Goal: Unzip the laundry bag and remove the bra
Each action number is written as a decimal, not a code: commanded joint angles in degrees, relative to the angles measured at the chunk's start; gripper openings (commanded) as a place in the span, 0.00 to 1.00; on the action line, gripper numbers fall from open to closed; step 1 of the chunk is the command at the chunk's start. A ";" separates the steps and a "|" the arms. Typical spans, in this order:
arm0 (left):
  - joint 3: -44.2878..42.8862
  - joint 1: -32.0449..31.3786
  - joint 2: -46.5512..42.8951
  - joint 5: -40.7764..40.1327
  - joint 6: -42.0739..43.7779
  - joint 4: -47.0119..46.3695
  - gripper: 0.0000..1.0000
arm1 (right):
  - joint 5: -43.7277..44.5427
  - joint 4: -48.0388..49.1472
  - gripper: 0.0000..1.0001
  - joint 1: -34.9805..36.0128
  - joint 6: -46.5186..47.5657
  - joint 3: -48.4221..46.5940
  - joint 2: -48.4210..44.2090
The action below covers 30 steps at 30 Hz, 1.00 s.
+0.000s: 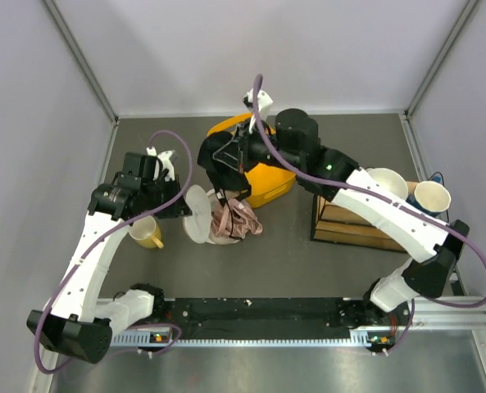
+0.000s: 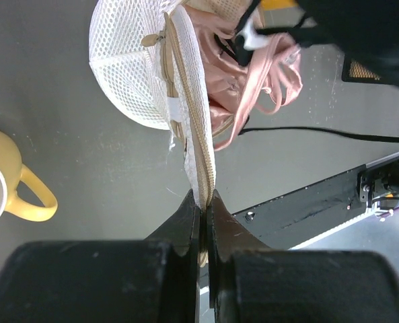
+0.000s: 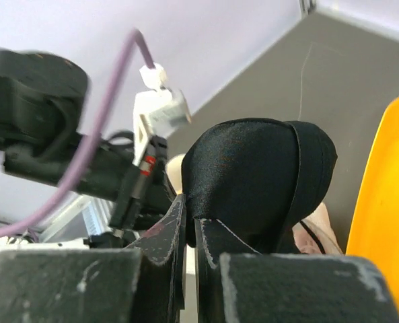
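Observation:
The laundry bag (image 1: 197,214) is a white mesh dome (image 2: 128,67) with a tan zip rim (image 2: 194,134), lying open at mid-table. My left gripper (image 2: 204,200) is shut on the near end of that rim; from above it sits at the bag's left side (image 1: 179,210). A black satin bra (image 1: 216,164) hangs in the air above the bag's far side, its cup (image 3: 253,175) filling the right wrist view. My right gripper (image 3: 190,210) is shut on the cup's edge. A pink satin garment (image 2: 249,81) spills from the bag's opening onto the table (image 1: 238,219).
A yellow plastic tub (image 1: 267,182) stands just behind the bag, under the right wrist. To the bag's left stands a yellow mug (image 1: 146,232). At the right, a wooden box (image 1: 353,223) has two paper cups (image 1: 386,182) (image 1: 431,196) beside it. A black rail (image 1: 251,313) runs along the near edge.

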<state>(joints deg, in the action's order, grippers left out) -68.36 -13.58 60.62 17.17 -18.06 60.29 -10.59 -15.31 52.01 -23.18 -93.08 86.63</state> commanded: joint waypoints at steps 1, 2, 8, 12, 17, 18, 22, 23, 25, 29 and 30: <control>-0.20 0.22 -0.33 0.76 -0.21 -2.55 0.00 | -0.83 4.68 0.00 0.64 2.26 -10.01 -5.77; -0.20 0.22 -0.41 0.85 -0.22 -2.64 0.00 | -1.18 4.76 0.00 0.64 1.83 -10.37 -5.94; 0.59 0.22 0.11 1.73 -0.30 -3.16 0.00 | -0.75 6.08 0.00 0.73 1.38 -10.02 -7.18; 0.59 0.22 0.11 1.90 -0.22 -3.34 0.00 | -1.01 6.17 0.00 0.73 1.91 -8.79 -6.65; 1.21 0.22 0.20 2.69 -0.30 -3.95 0.00 | -1.27 3.62 0.00 0.73 2.17 -10.01 -1.47; 1.30 0.22 0.29 2.87 -0.39 -3.95 0.00 | -1.19 3.53 0.00 0.73 2.26 -10.71 -1.12; 1.12 0.22 0.20 3.05 -0.39 -3.78 0.00 | 0.22 3.45 0.00 0.73 3.93 -14.23 0.29; 1.12 0.22 0.11 2.79 -0.48 -3.87 0.00 | 0.22 3.27 0.00 0.73 4.11 -15.89 0.73; 1.12 0.22 0.29 2.87 -0.65 -3.78 0.00 | -0.39 2.92 0.00 0.81 3.85 -17.83 2.40; 1.38 0.22 0.11 4.10 -1.27 -4.22 0.00 | -1.98 2.92 0.00 0.73 2.70 -19.51 5.12; 1.38 0.22 0.11 3.58 -1.45 -4.31 0.00 | -1.98 2.92 0.00 0.73 2.53 -19.08 5.65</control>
<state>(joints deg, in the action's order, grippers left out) -67.24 -13.58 61.04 19.55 -18.44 58.65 -11.27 -15.49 52.03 -20.58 -109.01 91.59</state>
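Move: The right hand holds the black bra high over the open laundry bag, which lies roughly 33 cm below, 1 cm ahead and 4 cm left of it. The pink garment spills from the bag, some 32 cm below the right hand and 1 cm to its left, level fore and aft; the orange tray is about 17 cm ahead, 6 cm right. From the left hand, the bag is 4 cm ahead, 11 right, 17 below; the yellow mug 4 ahead, 10 left. Keeping its pinch on the bra, the right hand jerks it up from the bag by about 13 cm, drawing slightly back and right and tipping the fingers up some 20 degrees, then dips about 7 cm while coming forward and left again and starts rising once more, ending about 9 cm above where it began. The left hand stays almost in place, still pinching the zipped edge of the bag's lid and holding the bag against the shaking. ##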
